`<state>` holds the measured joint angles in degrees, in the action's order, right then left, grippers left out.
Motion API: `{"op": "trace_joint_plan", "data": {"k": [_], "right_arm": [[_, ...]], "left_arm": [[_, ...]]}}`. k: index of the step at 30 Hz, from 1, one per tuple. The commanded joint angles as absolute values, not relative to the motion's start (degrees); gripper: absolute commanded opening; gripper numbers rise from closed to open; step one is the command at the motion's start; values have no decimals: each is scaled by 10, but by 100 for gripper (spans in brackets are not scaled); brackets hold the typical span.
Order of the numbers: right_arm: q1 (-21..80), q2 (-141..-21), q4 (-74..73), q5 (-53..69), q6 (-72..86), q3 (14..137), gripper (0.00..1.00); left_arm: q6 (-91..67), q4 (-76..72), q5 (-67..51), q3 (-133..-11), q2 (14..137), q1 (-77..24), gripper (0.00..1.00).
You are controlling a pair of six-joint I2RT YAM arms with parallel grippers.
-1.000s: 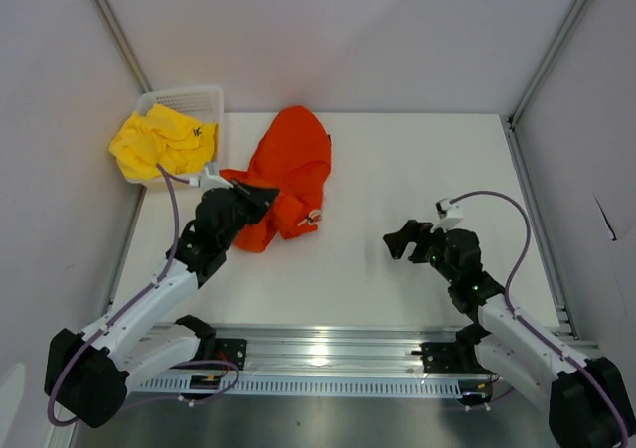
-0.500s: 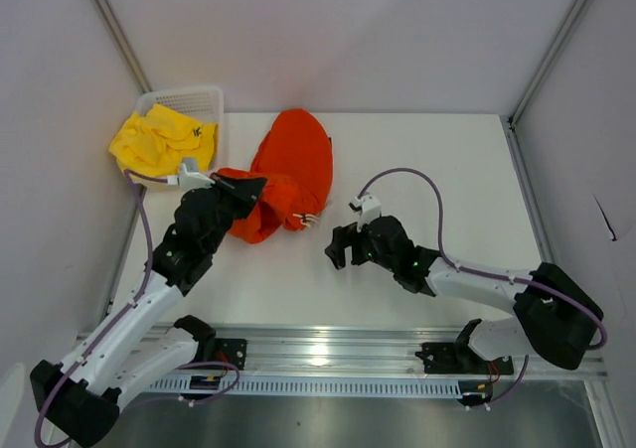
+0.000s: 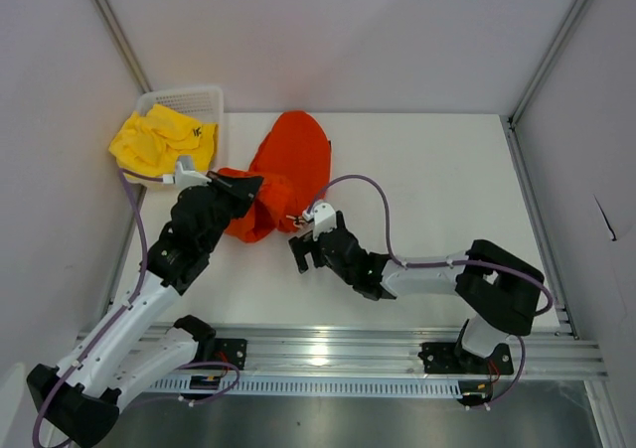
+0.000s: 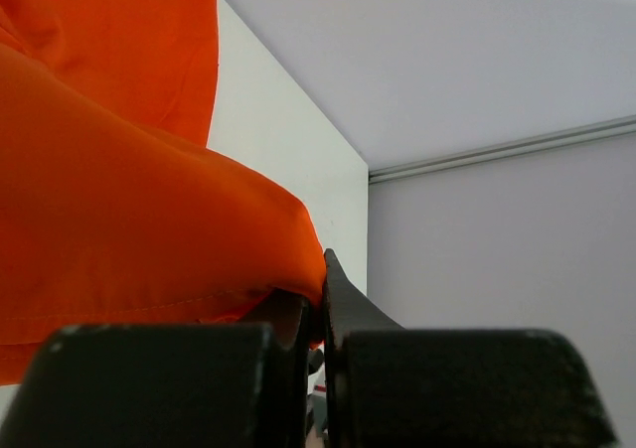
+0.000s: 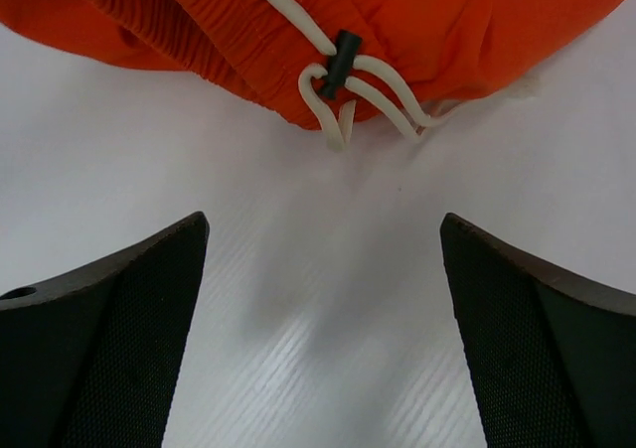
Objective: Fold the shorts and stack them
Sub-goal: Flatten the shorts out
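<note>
The orange-red shorts (image 3: pixel 288 165) lie crumpled at the table's back middle, and their cloth (image 4: pixel 119 220) fills the left part of the left wrist view. My left gripper (image 3: pixel 243 188) is shut on a fold at their left edge, pinched between the jaws (image 4: pixel 320 299). The waistband with its white drawstring (image 5: pixel 343 95) and black toggle shows at the top of the right wrist view. My right gripper (image 3: pixel 305 246) stands open just in front of that waistband, with only bare table between its fingers (image 5: pixel 323 239). The yellow shorts (image 3: pixel 159 142) are heaped in and over the basket at the back left.
A white mesh basket (image 3: pixel 189 100) stands in the back left corner against the wall. The white table (image 3: pixel 427 190) ends at a metal frame on the right and a rail along the near edge.
My right arm has swung far left across the table to the waistband of the orange-red shorts. My left gripper has kept its hold and drawn the fold slightly left.
</note>
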<state>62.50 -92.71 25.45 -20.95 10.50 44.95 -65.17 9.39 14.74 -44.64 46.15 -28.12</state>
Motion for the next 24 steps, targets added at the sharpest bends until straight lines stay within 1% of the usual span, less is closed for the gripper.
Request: {"op": "trace_joint_plan", "data": {"k": [1, 3, 4, 8, 13, 16, 18, 19, 22, 24], "right_arm": [[640, -974, 367, -307, 69, 486, 99], [644, -992, 398, -336, 65, 499, 99], [645, -1005, 414, -331, 62, 500, 99], [662, -1035, 524, -348, 40, 495, 99], [666, -1083, 554, -390, 12, 547, 99], [662, -1105, 570, -392, 5, 576, 99], [658, -1123, 557, -423, 7, 594, 93], [656, -1127, 557, -435, 8, 602, 86], [636, -1128, 539, -466, 35, 605, 80], [617, -1119, 531, -462, 49, 594, 75]], "left_arm": [[-662, 75, 139, -485, 468, -284, 0], [-664, 80, 136, -496, 472, -283, 0], [-670, 80, 136, -499, 473, -284, 0], [-681, 76, 133, -506, 475, -284, 0], [-692, 78, 127, -521, 480, -284, 0], [-695, 77, 123, -523, 480, -284, 0], [-696, 81, 122, -526, 480, -284, 0], [-695, 85, 123, -529, 478, -284, 0], [-695, 90, 125, -533, 473, -283, 0], [-693, 96, 129, -535, 468, -284, 0]]}}
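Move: The gathered waistband of the shorts, hanging from the left gripper's pinch, is roughly 7 cm ahead of the open right hand, 5 cm to its left and 3 cm higher. The white drawstring is about 7 cm ahead and 3 cm left, at hand height; the left gripper's pinch some 5 cm ahead, 11 cm left and 18 cm up; the spread far part about 22 cm ahead, 2 cm left and 10 cm below. From the left hand the waistband lies about 3 cm ahead, 6 cm right and 15 cm below. Forward and left, climbing as it goes, the right hand brings its spread fingers some 7 cm ahead to the hanging waistband, easing back right by a centimetre at the end. Its fingertips tilt up and swing clockwise, each nearly 20 degrees, and the fingers start closing around the cloth without shutting. The left hand keeps its pinch on the shorts and rises about 3 cm. ##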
